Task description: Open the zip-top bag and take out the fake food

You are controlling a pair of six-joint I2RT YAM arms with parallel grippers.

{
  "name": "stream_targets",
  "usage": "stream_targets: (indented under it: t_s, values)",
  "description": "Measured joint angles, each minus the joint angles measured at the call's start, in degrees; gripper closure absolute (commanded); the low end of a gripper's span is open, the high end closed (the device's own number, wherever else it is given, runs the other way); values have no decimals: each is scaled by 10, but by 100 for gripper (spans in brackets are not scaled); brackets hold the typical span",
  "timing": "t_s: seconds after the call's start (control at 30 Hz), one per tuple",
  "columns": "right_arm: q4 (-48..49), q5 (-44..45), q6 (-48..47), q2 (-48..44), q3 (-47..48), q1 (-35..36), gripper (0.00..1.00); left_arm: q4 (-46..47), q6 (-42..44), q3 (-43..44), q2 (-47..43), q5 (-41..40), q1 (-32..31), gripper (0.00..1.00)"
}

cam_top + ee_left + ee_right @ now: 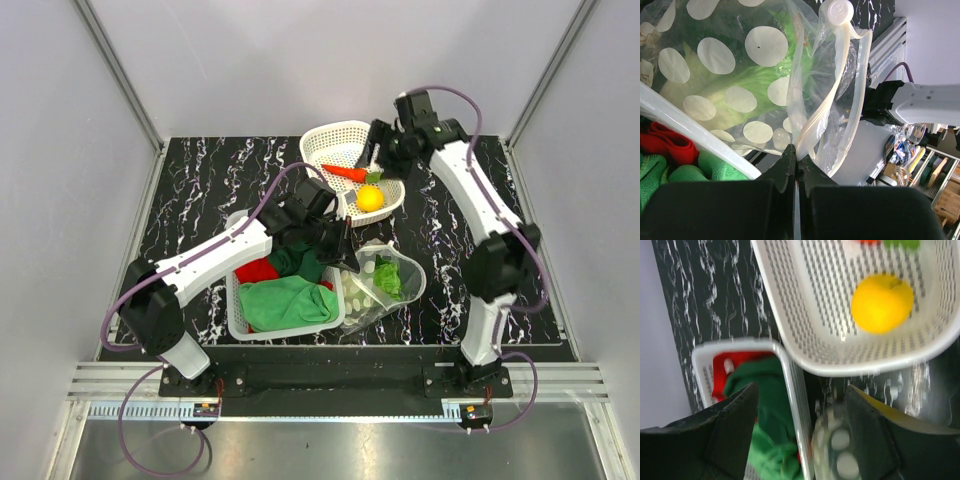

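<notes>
The zip-top bag [385,282] lies clear and white-dotted beside the near basket, its mouth gaping. A green lettuce [388,278] shows inside it. My left gripper [345,246] is shut on the bag's zip edge [807,131], and the lettuce [740,82] shows through the plastic. A carrot [345,172] and a yellow lemon [370,198] lie in the far white basket [325,140]. My right gripper [367,158] hangs open over that basket with nothing between its fingers [735,430]. The lemon [882,303] sits below it.
The near white basket [236,300] holds green cloths [288,302] and a red cloth [256,270]. Its rim [790,390] and the bag [837,450] show under the right gripper. Grey walls enclose the black marbled table [200,180] on three sides.
</notes>
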Motion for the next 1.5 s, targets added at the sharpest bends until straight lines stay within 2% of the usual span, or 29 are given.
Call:
stream_targets:
  t_s: [0.1, 0.13, 0.17, 0.27, 0.37, 0.4, 0.5, 0.6, 0.7, 0.83, 1.07, 1.17, 1.23, 1.37, 1.4, 1.47, 1.5]
  values:
    - [5, -16, 5, -130, -151, 0, 32, 0, -2, 0, 0, 0, 0, 100]
    - [-2, -18, 5, -153, -173, 1, 35, 1, -3, 0, 0, 0, 0, 100]
    - [6, -26, 5, -193, -213, 1, 42, 1, -4, 0, 0, 0, 0, 100]
    - [10, -45, 5, -296, -320, 4, 50, 3, -5, 0, 0, 0, 0, 100]
    - [8, -57, 8, -371, -410, 20, 62, 4, -7, 0, 0, 0, 0, 100]
    - [8, -61, 8, -391, -442, 28, 69, 5, -8, 0, 0, 0, 0, 100]
    - [9, -74, 12, -433, -528, 46, 71, 5, -10, 0, 0, 0, -1, 100]
    - [14, -80, 12, -447, -596, 49, 69, 5, -10, 0, 0, 1, -1, 100]
    - [22, -76, 11, -442, -632, 49, 61, 5, -10, 0, 0, 2, -2, 100]
    - [31, -54, 8, -421, -638, 49, 44, 5, -10, 0, 0, 2, -2, 100]
    - [50, -26, 7, -408, -654, 49, 26, 8, -10, 1, 2, 3, -2, 100]
    - [64, -23, 3, -401, -662, 49, 23, 12, -10, 1, 5, 4, -2, 100]
    - [81, -23, -1, -396, -668, 49, 25, 13, -10, 1, 8, 4, -3, 100]
    - [133, -27, -3, -391, -688, 49, 46, 13, -10, 2, 9, 5, -3, 100]
    - [144, -28, -3, -391, -692, 49, 62, 13, -10, 2, 9, 5, -3, 100]
    - [168, -29, 0, -391, -704, 49, 77, 13, -11, 2, 9, 5, -4, 100]
    - [176, -29, 4, -392, -707, 49, 93, 13, -11, 2, 9, 5, -4, 100]
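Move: The lettuce in the open bag lies some 24 cm back from the right hand, 5 cm to its right and about 18 cm below. The towel box is level with the lettuce and some 23 cm to the left of it; the yellow fruit in the white basket is almost straight under the right hand, the carrot about 8 cm ahead and 4 cm to the left. From the left hand, the lettuce is about 7 cm right, 1 cm ahead, 12 cm lower. The right hand sweeps back some 25 cm from over the white basket towards the bag, drifting about 5 cm right and then dropping some 14 cm into the bag's mouth as the wrist tips the fingers steeper; they narrow on the way, spread wide again over the lettuce, and start closing around it during a last small creep forward. The left hand stays almost in place, fingers shut, still pinching the bag's zip rim and holding the mouth open. ##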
